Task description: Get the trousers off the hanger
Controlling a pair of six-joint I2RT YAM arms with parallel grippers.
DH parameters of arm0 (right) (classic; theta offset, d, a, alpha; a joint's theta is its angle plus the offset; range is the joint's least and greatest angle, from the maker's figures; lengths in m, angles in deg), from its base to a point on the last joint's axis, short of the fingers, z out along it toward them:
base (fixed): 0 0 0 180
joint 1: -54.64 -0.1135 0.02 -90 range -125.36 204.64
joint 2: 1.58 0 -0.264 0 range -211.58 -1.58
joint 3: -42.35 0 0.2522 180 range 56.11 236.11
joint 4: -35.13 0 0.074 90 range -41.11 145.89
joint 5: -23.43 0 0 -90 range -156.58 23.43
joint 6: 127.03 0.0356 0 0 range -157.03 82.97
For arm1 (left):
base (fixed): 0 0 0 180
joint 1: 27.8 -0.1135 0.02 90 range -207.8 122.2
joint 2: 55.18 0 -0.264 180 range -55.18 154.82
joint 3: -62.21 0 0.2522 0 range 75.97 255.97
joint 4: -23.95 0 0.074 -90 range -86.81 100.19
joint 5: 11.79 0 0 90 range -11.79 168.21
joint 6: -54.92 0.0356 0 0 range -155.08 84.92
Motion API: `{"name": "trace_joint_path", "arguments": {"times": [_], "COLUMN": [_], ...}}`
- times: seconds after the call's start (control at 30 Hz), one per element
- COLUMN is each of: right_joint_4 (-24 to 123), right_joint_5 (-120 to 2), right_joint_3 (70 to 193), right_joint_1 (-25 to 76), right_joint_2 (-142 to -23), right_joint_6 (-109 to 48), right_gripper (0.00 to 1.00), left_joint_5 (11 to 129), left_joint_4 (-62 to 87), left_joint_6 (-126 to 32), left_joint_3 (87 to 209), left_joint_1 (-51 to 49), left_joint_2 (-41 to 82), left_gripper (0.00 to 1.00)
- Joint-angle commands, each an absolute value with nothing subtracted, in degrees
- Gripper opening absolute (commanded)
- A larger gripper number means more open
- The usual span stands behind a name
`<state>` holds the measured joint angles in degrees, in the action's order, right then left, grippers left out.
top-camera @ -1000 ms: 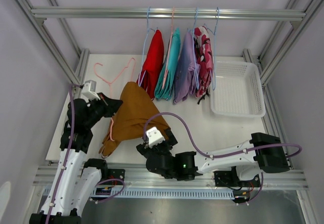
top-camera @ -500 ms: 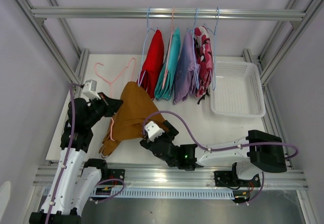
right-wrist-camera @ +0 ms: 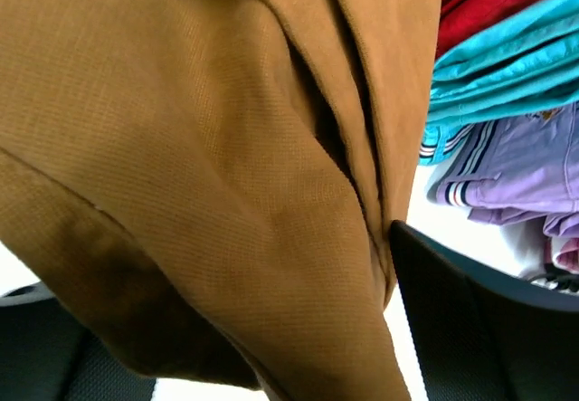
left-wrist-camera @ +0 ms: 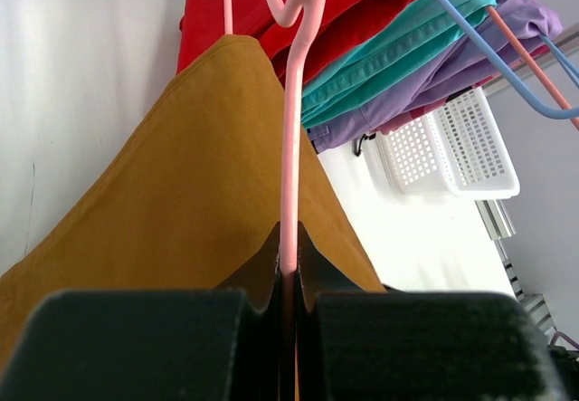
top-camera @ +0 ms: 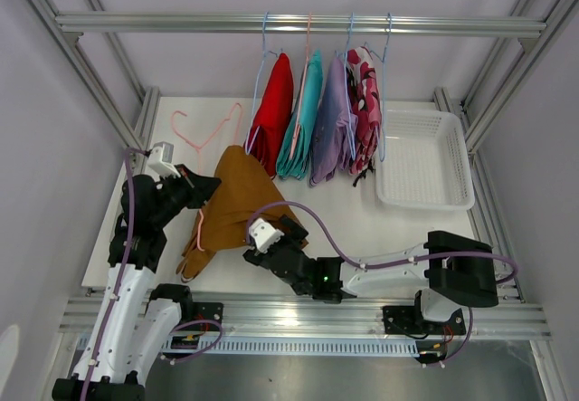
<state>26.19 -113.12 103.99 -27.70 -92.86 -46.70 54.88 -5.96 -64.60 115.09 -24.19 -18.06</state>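
Mustard-brown trousers (top-camera: pixel 237 197) hang on a pink hanger (top-camera: pixel 199 229) that is tilted low over the table's left side. My left gripper (top-camera: pixel 210 186) is shut on that hanger's wire (left-wrist-camera: pixel 289 175), and the brown cloth (left-wrist-camera: pixel 181 193) spreads beyond it. My right gripper (top-camera: pixel 288 229) stands open at the trousers' lower right edge. A thick fold of the cloth (right-wrist-camera: pixel 226 175) lies between its fingers (right-wrist-camera: pixel 470 319). Red (top-camera: pixel 276 111), teal (top-camera: pixel 303 116), lilac (top-camera: pixel 331 120) and pink camouflage (top-camera: pixel 365 102) trousers hang on hangers from the rail (top-camera: pixel 181 23).
The brown trousers' pink hanger (top-camera: pixel 204 134) reaches over the table at the back left. A white slotted basket (top-camera: pixel 423 161) stands at the right. Metal frame posts border the table on both sides, and the hanging clothes sit just behind the brown pair.
My right gripper has moved slightly left and forward at the brown trousers' lower edge. The left gripper and the hanger have stayed put.
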Motion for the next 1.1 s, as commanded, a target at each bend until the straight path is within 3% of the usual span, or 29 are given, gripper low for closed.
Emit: {"name": "trace_joint_path", "arguments": {"times": [0.0, 0.03, 0.1, 0.17, 0.23, 0.3, 0.4, 0.7, 1.07], "right_joint_4": [21.5, 21.2, 19.2, 19.4, 18.8, 17.8, 17.2, 25.8, 27.2], "right_joint_5": [-112.1, -112.9, -112.2, -112.7, -114.7, -115.0, -115.9, -120.4, -130.0], "right_joint_3": [106.3, 105.9, 104.6, 104.4, 104.3, 104.2, 105.2, 112.7, 127.5], "right_joint_1": [-26.7, -26.7, -27.1, -27.3, -27.5, -27.4, -27.1, -31.1, -41.2], "right_joint_2": [-93.5, -93.4, -92.1, -91.4, -90.8, -90.6, -90.6, -88.0, -87.4], "right_joint_6": [-47.9, -47.9, -48.5, -47.9, -48.5, -50.0, -52.0, -53.2, -66.3], "right_gripper": [0.87, 0.7, 0.58, 0.39, 0.25, 0.24, 0.0, 0.0, 0.0], "left_joint_5": [53.8, 53.7, 53.4, 53.4, 53.2, 53.1, 53.1, 53.4, 56.3], "left_joint_4": [0.2, 0.2, 0.2, 0.2, 0.2, 0.3, 0.3, -0.3, -3.2], "left_joint_6": [-64.7, -64.8, -64.6, -64.4, -64.4, -64.5, -64.3, -64.3, -63.6], "left_joint_3": [116.4, 116.4, 116.4, 116.5, 116.5, 116.4, 116.4, 116.7, 117.6], "left_joint_1": [-24.5, -24.5, -24.4, -24.4, -24.4, -24.4, -24.2, -24.2, -24.2], "left_joint_2": [-18.4, -18.2, -18.2, -18.2, -18.2, -18.2, -18.3, -18.0, -17.4], "left_gripper": [0.01, 0.0, 0.01, 0.01, 0.01, 0.01, 0.01, 0.01, 0.01]}}
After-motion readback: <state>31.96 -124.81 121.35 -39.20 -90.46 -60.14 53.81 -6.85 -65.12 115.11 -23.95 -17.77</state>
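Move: The right hand's open fingers already straddle the near right part of the brown trousers, whose middle lies some 7 cm to its left and 4 cm ahead, roughly level. The red trousers hang about 22 cm ahead, 1 cm left and 8 cm higher; the turquoise ones, equally far ahead and high, are 7 cm right. From the left hand, holding the pink hanger, the brown trousers' middle is about 5 cm back, 4 cm right and 6 cm lower. The right fingers close from wide open and pinch the brown trousers' cloth between them while the hand stays nearly in place. Then the hand lifts, some 13 cm in all, drawing back about 5 cm and a little left, its fingers tipping up roughly 10 degrees. The left hand holds almost still, keeping its grip on the hanger as the trousers are pulled against it. ##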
